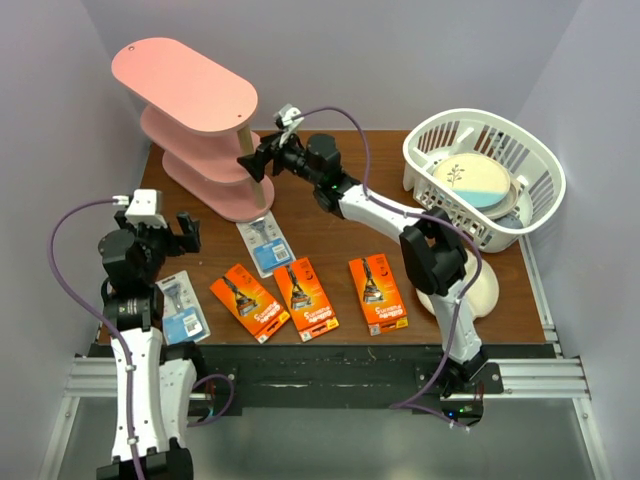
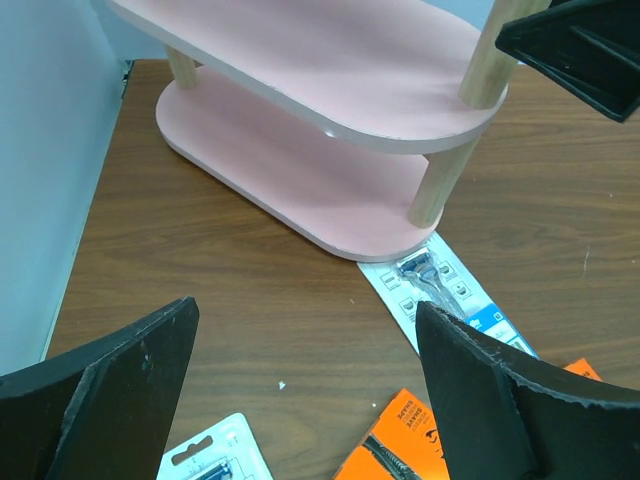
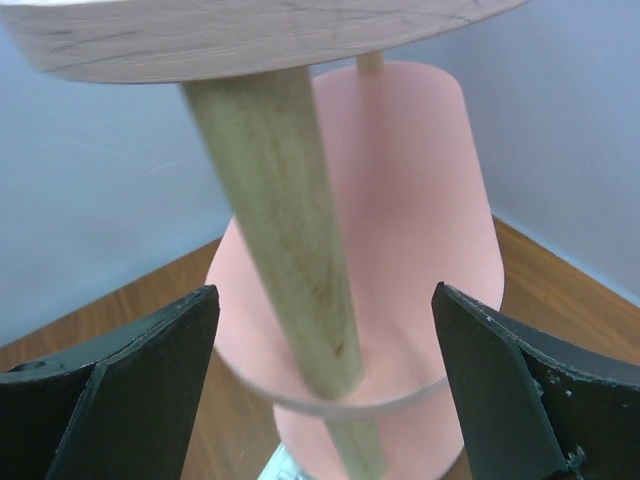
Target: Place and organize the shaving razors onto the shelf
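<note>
The pink three-tier shelf (image 1: 190, 110) stands at the back left; its boards are bare. Three orange razor packs (image 1: 249, 302) (image 1: 305, 297) (image 1: 377, 293) lie flat in a row near the front edge. One white-and-blue pack (image 1: 264, 245) lies by the shelf's foot, another (image 1: 182, 309) at the front left. My left gripper (image 1: 168, 232) is open and empty above the table left of the packs; its view shows the shelf (image 2: 330, 80) and the near pack (image 2: 440, 290). My right gripper (image 1: 250, 160) is open at the shelf's front wooden post (image 3: 285, 230), which shows between its fingers without touching them.
A white slatted basket (image 1: 530, 165) holding a divided plate (image 1: 475, 182) stands at the back right. A cream rounded object (image 1: 485, 290) lies under the right arm. Walls close in the table on the left, back and right.
</note>
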Robot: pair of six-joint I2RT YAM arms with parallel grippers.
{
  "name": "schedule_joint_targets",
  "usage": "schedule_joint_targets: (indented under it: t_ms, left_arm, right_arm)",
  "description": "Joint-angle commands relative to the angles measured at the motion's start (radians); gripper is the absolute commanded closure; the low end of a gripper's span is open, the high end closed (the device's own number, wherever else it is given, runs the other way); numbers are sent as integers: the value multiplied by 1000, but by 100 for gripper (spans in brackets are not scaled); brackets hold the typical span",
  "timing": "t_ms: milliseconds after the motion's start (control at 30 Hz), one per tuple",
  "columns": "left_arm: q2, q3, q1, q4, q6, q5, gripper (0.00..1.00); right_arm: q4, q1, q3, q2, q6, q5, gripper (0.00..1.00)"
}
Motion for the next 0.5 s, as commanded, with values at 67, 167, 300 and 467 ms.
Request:
schedule_joint_targets:
  t_ms: [67,167,300,467]
  left_arm:
    - [-14,14,39,33,2,25,5]
    - [-14,11,45,42,10,27,5]
    - [-2,6,46,67,21,27,6]
    - [10,-6,46,88,15,50,6]
  right_arm:
    - [64,5,135,74,-25,18,23]
    - [55,6,169,93,-79,-15,41]
    - [36,-4,160,76,-119,-19,54]
    - [12,-55,155,61,-142,-19,69]
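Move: The shelf's upper post, the wooden rod under its near right end, stands almost between my right fingers, about 2 cm farther left and 1 cm ahead, and a touch lower. The top shelf board's middle is some 12 cm left, 6 cm ahead and 6 cm up. The blue razor pack lies roughly 9 cm back, 1 cm left and 24 cm down. From my left hand the post is about 14 cm ahead and 19 cm right, near level. I close my right fingers around the shelf's upper post: I ease the open hand about 2 cm left, slightly down and forward, until the post sits between the pads, then hold there while the fingers come from nearly wide open to under half open and pinch it from both sides, beneath the top board, with a slight roll of the wrist. ##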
